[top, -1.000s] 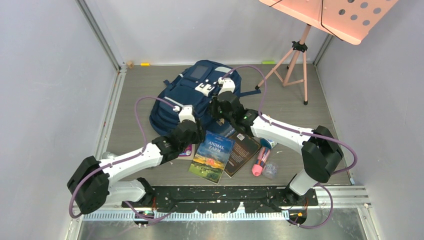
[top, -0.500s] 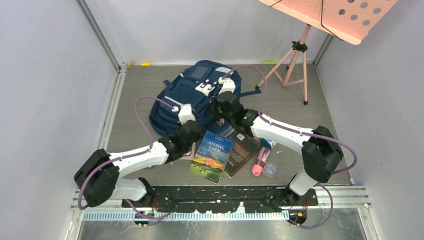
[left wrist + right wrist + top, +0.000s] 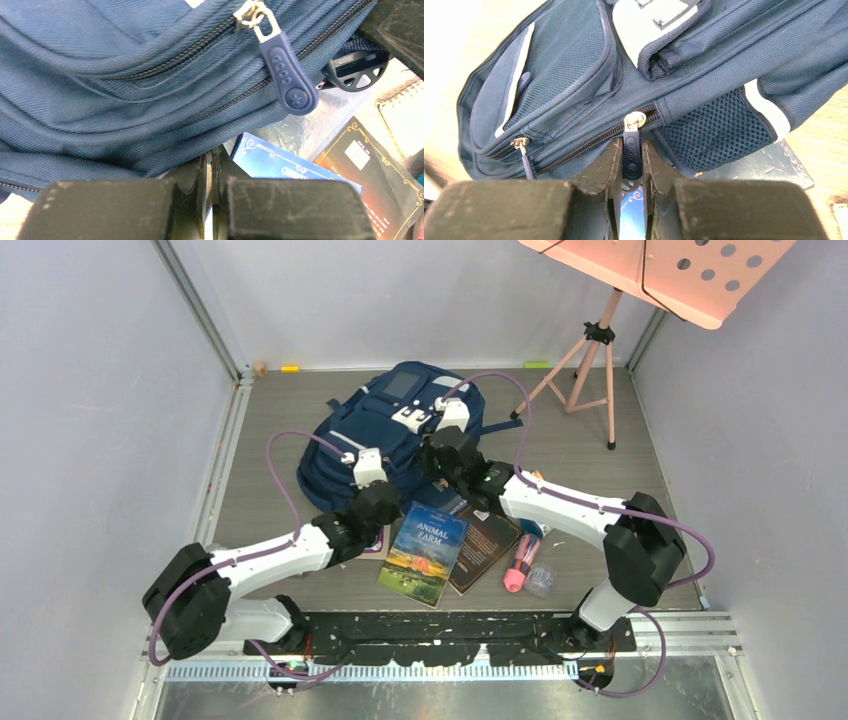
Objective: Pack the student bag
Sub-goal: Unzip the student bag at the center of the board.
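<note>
The student bag (image 3: 385, 430), navy with pale stripes, lies flat on the table's far middle. My right gripper (image 3: 631, 165) is shut on a dark rubber zipper pull (image 3: 632, 152) of its main zip, beside the mesh side pocket (image 3: 719, 130); from above this gripper (image 3: 437, 462) sits over the bag's near right corner. My left gripper (image 3: 209, 165) is shut, its tips pressed against the bag's lower fabric edge (image 3: 150, 150); whether cloth is pinched I cannot tell. From above the left gripper (image 3: 392, 496) is at the bag's near edge. Another zipper pull (image 3: 289, 75) dangles free above it.
Books lie in front of the bag: an Animal Farm paperback (image 3: 425, 550), a dark book (image 3: 487, 545) and a blue one (image 3: 280, 160) partly under the bag. A pink-ended tube of coloured pens lies at the right. A pink music stand (image 3: 600, 350) rises at the back right.
My left gripper's jaws have closed at the bag's near edge after the arm reached slightly forward. The right gripper keeps its hold on the zipper pull and has shifted a little left.
</note>
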`<state>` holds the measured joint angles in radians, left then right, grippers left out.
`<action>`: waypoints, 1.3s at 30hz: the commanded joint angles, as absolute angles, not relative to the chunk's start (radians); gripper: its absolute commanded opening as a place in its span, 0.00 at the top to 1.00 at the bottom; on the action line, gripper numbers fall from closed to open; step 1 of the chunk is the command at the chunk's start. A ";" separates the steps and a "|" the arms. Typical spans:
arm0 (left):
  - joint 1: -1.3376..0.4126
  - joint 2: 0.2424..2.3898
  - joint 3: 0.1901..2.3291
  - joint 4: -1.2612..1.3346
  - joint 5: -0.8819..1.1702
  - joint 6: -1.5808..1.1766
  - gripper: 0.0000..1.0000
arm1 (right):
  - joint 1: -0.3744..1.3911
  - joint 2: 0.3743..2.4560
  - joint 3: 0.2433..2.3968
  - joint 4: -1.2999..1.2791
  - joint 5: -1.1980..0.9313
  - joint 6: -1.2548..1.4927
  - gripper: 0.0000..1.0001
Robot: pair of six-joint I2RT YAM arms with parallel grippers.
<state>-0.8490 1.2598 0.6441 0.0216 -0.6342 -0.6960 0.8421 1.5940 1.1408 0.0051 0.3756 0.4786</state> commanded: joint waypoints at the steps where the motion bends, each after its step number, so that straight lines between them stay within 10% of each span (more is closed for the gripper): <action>1: -0.824 1.208 0.677 -0.089 -0.682 -0.669 1.00 | 0.836 1.507 1.159 0.047 0.547 0.452 1.00; 39: -0.494 0.971 0.632 -0.338 -0.366 -0.461 1.00 | 0.698 1.404 1.076 -0.065 0.401 0.444 0.94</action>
<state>-0.5140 0.9691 0.5999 -0.2829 -0.4210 -0.5385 0.7311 1.4918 1.0554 -0.0387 0.3519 0.4690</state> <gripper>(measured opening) 0.023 0.208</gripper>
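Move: The left hand already pinches the main zipper's pull at the bag's near side; the bag's left end lies about 16 cm to its left and 3 cm ahead. The purple book is 9 cm back and 3 left, the Animal Farm book 14 back and 11 right, both some 8 below. The right hand still grips a pull tab, with the shoulder strap's end 17 cm to its right and 7 ahead, the blue notebook 8 back and 5 right. Still pinching zipper pulls, the left hand draws 11 cm left along the bag's near edge, the right 6 cm right. ##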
